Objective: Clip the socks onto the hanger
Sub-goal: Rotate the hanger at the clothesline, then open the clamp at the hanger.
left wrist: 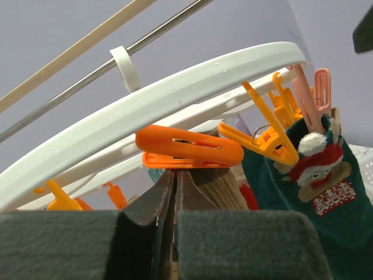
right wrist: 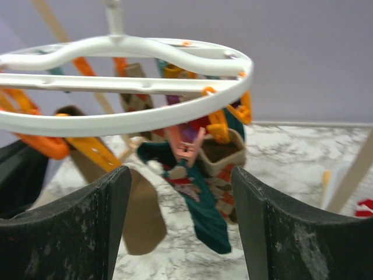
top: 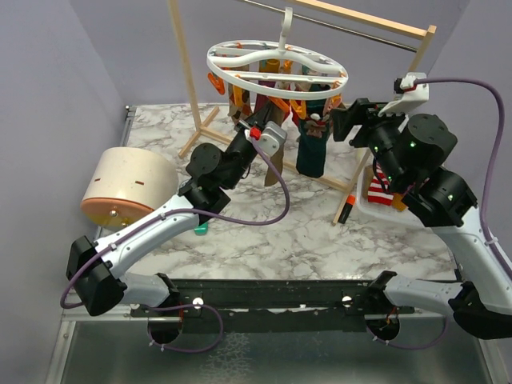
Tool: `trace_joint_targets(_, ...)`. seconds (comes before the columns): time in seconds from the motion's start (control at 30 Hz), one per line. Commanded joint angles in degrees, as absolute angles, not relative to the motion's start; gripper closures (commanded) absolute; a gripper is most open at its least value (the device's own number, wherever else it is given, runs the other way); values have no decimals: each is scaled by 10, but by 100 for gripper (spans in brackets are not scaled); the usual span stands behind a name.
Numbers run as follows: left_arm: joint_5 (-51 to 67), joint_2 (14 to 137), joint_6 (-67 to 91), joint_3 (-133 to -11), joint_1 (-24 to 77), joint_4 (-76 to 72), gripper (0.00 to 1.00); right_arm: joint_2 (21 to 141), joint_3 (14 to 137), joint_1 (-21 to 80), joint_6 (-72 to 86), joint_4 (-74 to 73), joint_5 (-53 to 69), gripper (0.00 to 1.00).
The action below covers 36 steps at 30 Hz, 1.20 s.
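The hanger [top: 276, 72], a white ring with orange clips, hangs from the wooden rack. My left gripper [top: 264, 138] reaches up under its near left side, shut at an orange clip, with a brown sock [left wrist: 224, 189] hanging behind it. That sock's cuff sits right below the clip [left wrist: 189, 153], with the ring [left wrist: 175, 99] just above. A dark teal sock [top: 310, 152] with a Santa figure hangs clipped by a pink clip [right wrist: 186, 149]. My right gripper [top: 342, 120] stands open beside the ring's right side, nothing between its fingers [right wrist: 87, 221]. A red-white striped sock [top: 381, 189] lies behind the right arm.
The wooden rack frame [top: 186, 76] stands on the marble table around the hanger. A round cream and orange container [top: 128, 188] sits at the left. An orange peg [top: 346, 212] lies by the rack's right foot. A small teal item [top: 200, 229] peeks out under the left arm.
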<state>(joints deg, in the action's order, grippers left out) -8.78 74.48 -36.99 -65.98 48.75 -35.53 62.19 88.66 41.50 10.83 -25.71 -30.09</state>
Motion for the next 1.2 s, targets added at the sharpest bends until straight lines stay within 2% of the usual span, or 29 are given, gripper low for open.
trace_joint_targets(0.0,-65,729,-381,-659,486,-369,100,638,939,413,131,-307,-144,26)
trace_joint_targets(0.3,-68,732,-400,-659,486,-367,100,683,960,417,130,-290,-97,24)
trace_joint_targets(0.6,-66,739,-403,-664,487,-365,100,701,935,430,128,-228,-174,24)
trace_joint_targets(1.17,-63,742,-407,-664,487,-364,100,731,917,446,128,-156,-225,27)
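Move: Along the hanger's near rim, the stretch the open right hand goes for lies about 8 cm to its left, 4 cm ahead and barely higher. The Santa sock hangs about 7 cm ahead and 3 cm left of that hand, a few cm lower; the brown sock is some 8 cm ahead and 11 cm left. From the left hand, shut at an orange clip, that rim stretch is about 5 cm to the right, level ahead. Sweeping about 8 cm left towards the left hand, the right hand first rises some 3 cm and draws back slightly, then sinks to its old height and eases forward onto the near rim's line. It swings nearly 20 degrees counter-clockwise, then gives back about a third. Its fingers stay wide open, tips close by the rim; contact can't be seen. The left hand stays shut at the orange clip. ##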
